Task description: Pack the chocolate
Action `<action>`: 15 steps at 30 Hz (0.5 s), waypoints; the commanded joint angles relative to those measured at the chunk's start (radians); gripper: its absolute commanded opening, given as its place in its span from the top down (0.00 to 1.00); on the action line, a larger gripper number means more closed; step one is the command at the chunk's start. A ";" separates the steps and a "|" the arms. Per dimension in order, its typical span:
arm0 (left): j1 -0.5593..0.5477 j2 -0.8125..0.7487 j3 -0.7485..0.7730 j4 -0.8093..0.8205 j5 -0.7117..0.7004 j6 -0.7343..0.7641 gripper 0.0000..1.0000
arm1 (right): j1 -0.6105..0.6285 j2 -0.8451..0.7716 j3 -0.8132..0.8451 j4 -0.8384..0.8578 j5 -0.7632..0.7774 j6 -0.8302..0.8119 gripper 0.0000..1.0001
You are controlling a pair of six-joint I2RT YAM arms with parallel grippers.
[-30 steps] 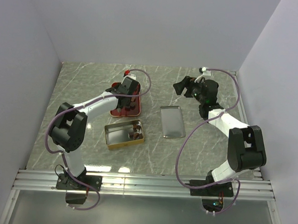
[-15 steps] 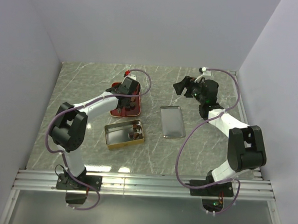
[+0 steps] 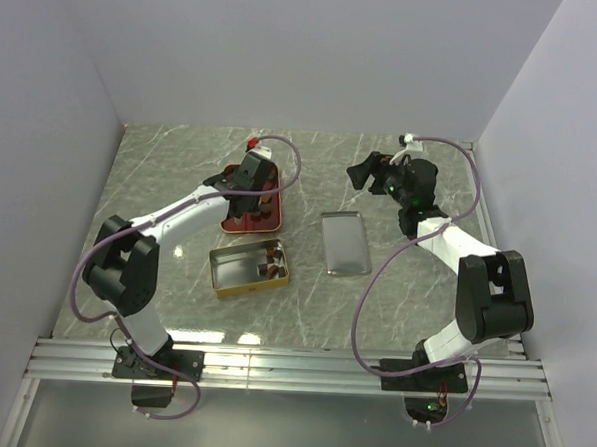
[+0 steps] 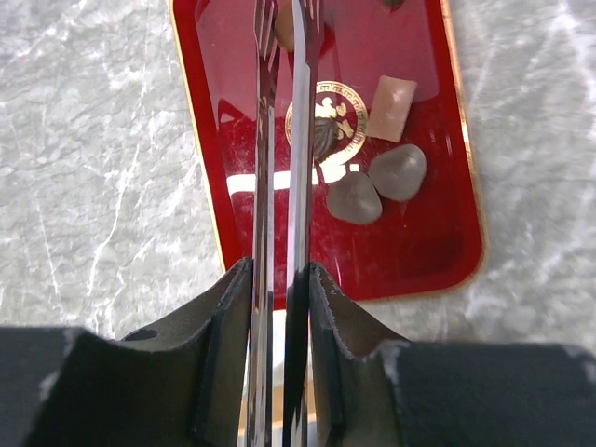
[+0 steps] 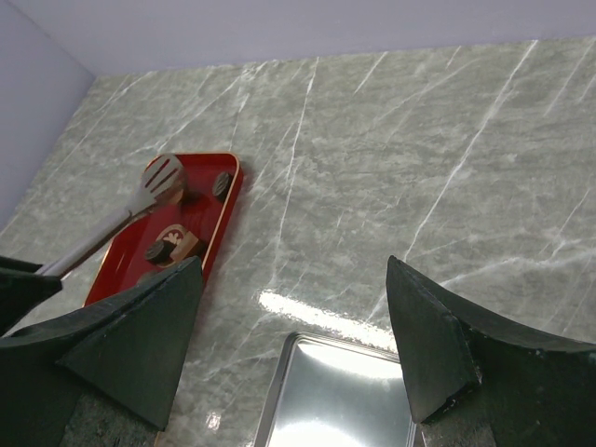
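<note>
Several dark chocolate pieces [image 4: 399, 171] lie in the red tray [image 4: 410, 251], and more chocolate [image 3: 272, 257] sits in the right end of the open gold tin [image 3: 238, 270]. My left gripper [image 4: 279, 270] hovers over the tray [image 3: 247, 221], shut on metal tongs [image 4: 300, 140] whose arms are squeezed nearly together. The tongs' slotted head [image 5: 160, 179] is over the far part of the tray. A brownish piece [image 4: 284, 28] shows at the tongs' tips; whether it is clamped I cannot tell. My right gripper [image 5: 293, 270] hangs open and empty, high at the back right [image 3: 366, 174].
The tin's silver lid [image 3: 344, 243] lies flat between the arms, just below my right gripper [image 5: 345, 400]. The tin stands just in front of the red tray. White walls close off the marble table at the back and both sides.
My left gripper's jaws have squeezed the tongs' arms closer together. The left arm's elbow has swung left and nearer. The right arm has not moved.
</note>
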 commanded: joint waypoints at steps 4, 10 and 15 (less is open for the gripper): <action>-0.033 -0.120 -0.031 -0.035 -0.014 -0.039 0.71 | -0.003 -0.034 0.021 0.028 -0.014 -0.004 0.14; -0.062 -0.212 -0.079 -0.096 -0.007 -0.079 0.71 | -0.003 -0.043 0.015 0.031 -0.014 -0.004 0.14; -0.116 -0.360 -0.140 -0.133 0.046 -0.123 0.70 | -0.003 -0.044 0.013 0.031 -0.017 -0.002 0.14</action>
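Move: The tongs in the left gripper already hold a chocolate over the red tray. The gold box this chocolate goes to has its middle about 13 cm back from the left hand, level sideways and some 11 cm below it. The red tray's middle is about 15 cm ahead, 1 cm left; the silver lid about 26 cm to the right, 1 cm back, both roughly 12 cm down. From the right hand, the box lies some 18 cm back, 27 cm left and 18 cm below. Keep the tongs squeezed on the chocolate and draw the left gripper back towards the gold box, about 6 cm and gathering speed. Lift some 3 cm along the way, most of it early, and hold the wrist almost unchanged so the tongs still point forward and down. ##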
